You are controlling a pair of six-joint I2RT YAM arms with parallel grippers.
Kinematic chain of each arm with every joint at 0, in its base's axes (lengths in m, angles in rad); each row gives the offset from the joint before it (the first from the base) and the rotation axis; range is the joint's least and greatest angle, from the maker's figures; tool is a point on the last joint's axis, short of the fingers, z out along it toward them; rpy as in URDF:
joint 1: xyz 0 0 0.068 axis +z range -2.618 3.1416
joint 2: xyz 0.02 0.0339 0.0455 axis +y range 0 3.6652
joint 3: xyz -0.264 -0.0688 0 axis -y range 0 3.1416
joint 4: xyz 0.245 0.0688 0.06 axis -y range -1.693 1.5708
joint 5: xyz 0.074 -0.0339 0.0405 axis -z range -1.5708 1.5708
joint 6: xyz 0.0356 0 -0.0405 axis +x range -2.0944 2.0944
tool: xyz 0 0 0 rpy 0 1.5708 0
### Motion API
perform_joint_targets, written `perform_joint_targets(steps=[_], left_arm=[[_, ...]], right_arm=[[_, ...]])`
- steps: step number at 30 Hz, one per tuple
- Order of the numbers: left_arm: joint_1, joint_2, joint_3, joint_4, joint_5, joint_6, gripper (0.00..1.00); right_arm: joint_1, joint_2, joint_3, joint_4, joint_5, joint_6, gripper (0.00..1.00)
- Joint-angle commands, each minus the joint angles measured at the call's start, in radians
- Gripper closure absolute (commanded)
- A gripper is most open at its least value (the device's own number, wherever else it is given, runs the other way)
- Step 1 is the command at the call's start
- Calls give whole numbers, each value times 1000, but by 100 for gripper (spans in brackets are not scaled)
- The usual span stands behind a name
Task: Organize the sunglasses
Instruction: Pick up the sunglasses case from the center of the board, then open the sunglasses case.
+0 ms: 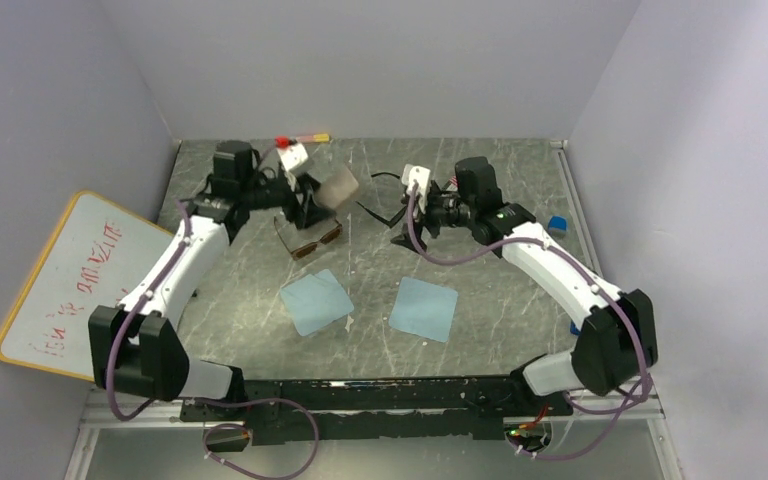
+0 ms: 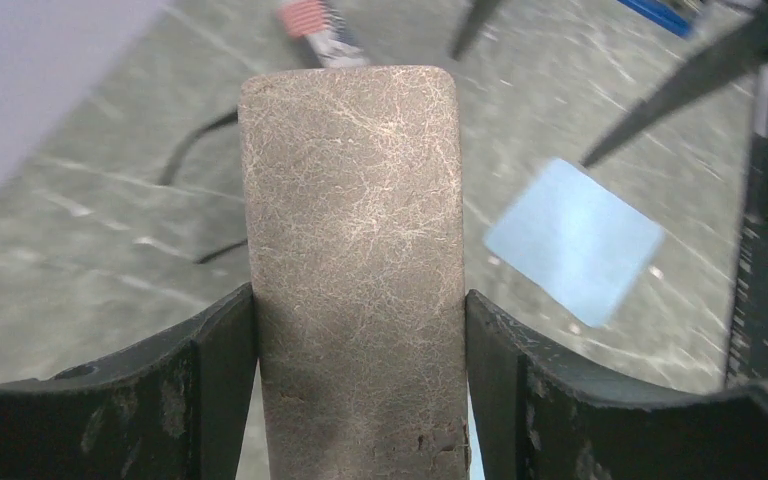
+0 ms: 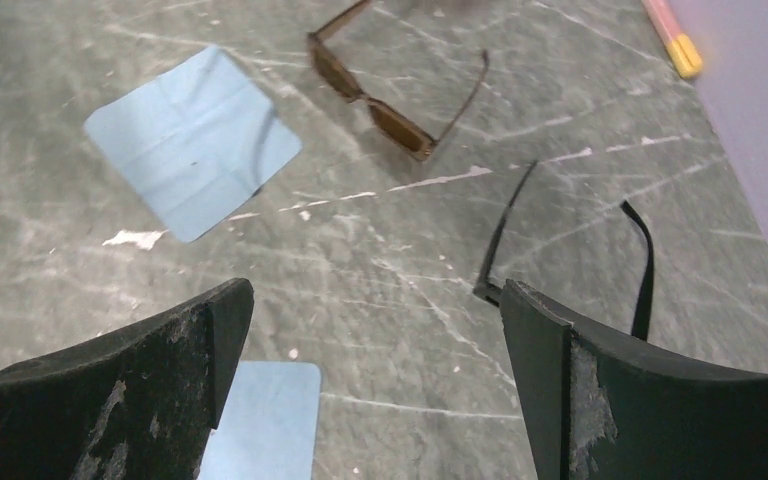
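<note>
The thin-framed sunglasses [image 1: 311, 240] with brown-amber lenses lie unfolded on the table left of centre, also in the right wrist view [image 3: 380, 105]. The black sunglasses [image 1: 378, 212] lie near the middle back; only their thin temples [image 3: 503, 230] show, the front hidden behind my right finger. My right gripper [image 1: 406, 226] [image 3: 375, 330] hovers open just beside them, nothing between its fingers. My left gripper [image 1: 312, 203] [image 2: 360, 380] is raised behind the amber pair, shut on an oblong brown-grey case [image 1: 338, 186] [image 2: 353, 240] that sticks out beyond the fingertips.
Two light-blue cloths [image 1: 315, 301] [image 1: 424, 309] lie flat in front of the sunglasses. A whiteboard [image 1: 65, 285] leans at the left wall. Markers [image 1: 300, 138] lie along the back edge, and a small blue object [image 1: 557, 224] sits at the right edge.
</note>
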Motion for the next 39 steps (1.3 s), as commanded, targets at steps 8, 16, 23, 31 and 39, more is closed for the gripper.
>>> perform_joint_targets(steps=[8,16,23,31,39], left_arm=[[-120,-120,-248,104,234,95,90],[-149,-197,-351,200,216,84,94],[-188,-180,-352,154,225,126,95],[-217,-148,-367,187,216,109,95],[-231,-130,-380,219,200,89,95]], right_arm=[[2,-110,-94,-86,-310,-175,0],[3,35,-94,76,-440,67,0],[5,57,-146,258,-467,207,0],[11,18,-210,351,-530,231,0],[30,24,-252,455,-531,293,2]])
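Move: Across from the left hand, the open right gripper lies about 18 cm to its right, 4 back and 5 lower. The case, gripped in the left fingers, has its middle 3 cm ahead, 4 right and 1 above that hand, and 7 cm ahead, 14 left and 6 above the right one. Some 25 cm below the left hand, the brown sunglasses lie 7 ahead, 4 left. Black sunglasses: 19 ahead of the right hand, 4 left, 20 below. Bringing the case back about 12 cm, down 7 and right 6 towards the right gripper, the left hand keeps its grip and turns some 20 degrees clockwise. The right hand, wide open, draws back about 8 cm, also easing left and dipping, and turns roughly 30 degrees, partly counter-clockwise, to meet the case's free end, without closing. ##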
